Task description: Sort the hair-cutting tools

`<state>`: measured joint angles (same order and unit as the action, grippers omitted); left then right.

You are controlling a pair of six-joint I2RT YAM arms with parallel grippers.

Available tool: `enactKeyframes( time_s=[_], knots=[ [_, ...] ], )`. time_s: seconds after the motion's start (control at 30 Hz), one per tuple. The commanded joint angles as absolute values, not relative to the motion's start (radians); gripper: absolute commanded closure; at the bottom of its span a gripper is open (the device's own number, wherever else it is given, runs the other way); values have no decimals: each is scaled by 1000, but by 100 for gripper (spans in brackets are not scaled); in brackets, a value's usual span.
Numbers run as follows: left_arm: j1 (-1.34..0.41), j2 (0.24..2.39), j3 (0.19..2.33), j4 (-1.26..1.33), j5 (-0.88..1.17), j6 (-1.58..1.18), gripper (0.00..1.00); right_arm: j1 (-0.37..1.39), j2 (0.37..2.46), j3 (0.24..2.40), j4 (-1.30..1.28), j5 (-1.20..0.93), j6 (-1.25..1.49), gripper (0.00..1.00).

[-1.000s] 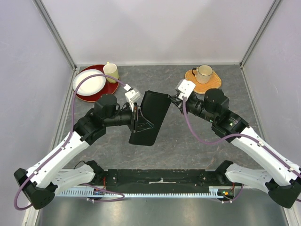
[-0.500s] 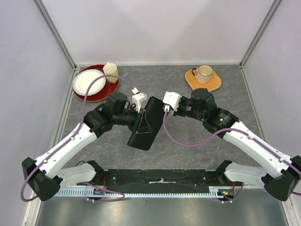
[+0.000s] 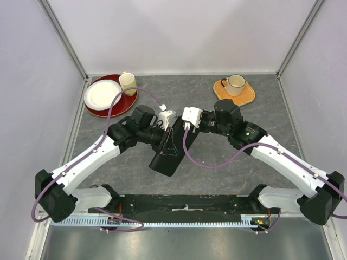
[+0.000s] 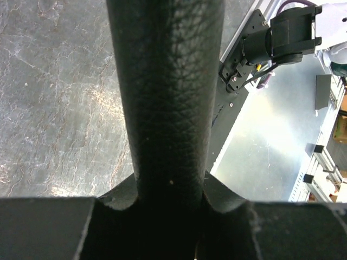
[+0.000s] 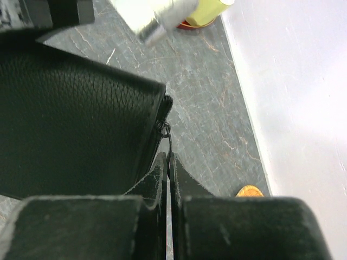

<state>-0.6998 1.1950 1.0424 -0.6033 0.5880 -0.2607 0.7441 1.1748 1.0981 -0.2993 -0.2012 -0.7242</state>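
The hair-cutting tools are out of view. A black leather-grain zip case (image 3: 169,153) is held slanted above the middle of the table. My left gripper (image 3: 164,136) is shut on it. In the left wrist view the case (image 4: 165,92) rises as a thick black band straight out of the gripper (image 4: 169,189). My right gripper (image 3: 179,123) is at the case's far end. In the right wrist view it (image 5: 168,161) is shut on the small metal zip pull (image 5: 168,142) at the corner of the case (image 5: 70,108).
At the back left a white plate (image 3: 102,93) sits on a red plate (image 3: 123,103), with a cream mug (image 3: 128,82) beside it. At the back right a white mug (image 3: 235,83) stands on an orange mat (image 3: 245,96). Pale walls close in the table on three sides.
My right gripper has moved left along the case's far end, toward the left gripper. The left arm has moved down, and the case has turned slightly with it.
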Motion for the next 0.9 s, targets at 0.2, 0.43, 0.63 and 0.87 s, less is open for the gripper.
enactKeyframes(
  time_s=[0.2, 0.43, 0.63, 0.87],
  knots=[
    [-719, 1229, 1037, -680, 663, -210, 98, 744, 1169, 1164, 18, -264, -678, 100],
    [-718, 1227, 1058, -673, 534, -241, 98, 744, 1098, 1088, 38, -37, -471, 50],
    [-709, 1241, 1109, -661, 384, -314, 98, 745, 977, 1080, -161, 440, -157, 11],
    [-689, 1353, 1167, -548, 324, -469, 98, 744, 846, 1060, -405, 493, 211, 2]
  ],
)
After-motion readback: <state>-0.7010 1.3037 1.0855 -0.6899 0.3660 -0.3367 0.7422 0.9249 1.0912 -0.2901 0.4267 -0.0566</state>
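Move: The right hand's shut fingers hold the zip pull at the upper corner of the closed case. The middle of the case lies roughly 8 cm to that hand's left, 7 cm back and a little below; the white mug stands on the table some 27 cm ahead, 13 cm right and 24 cm down. The left hand already grips the case, whose middle is within about 2 cm of that hand; the pull is some 9 cm forward and 9 cm right of it. Rightward and up, after easing about 1 cm left with the fingers still shut, the right hand opens wide, lets go of the zip pull and swings away from the case, some 11 cm right and 8 cm up, turning clockwise by about 45 degrees. The left keeps its pinch on the case, sinking about 4 cm, then easing 3 cm forward with a slight counter-clockwise turn. ##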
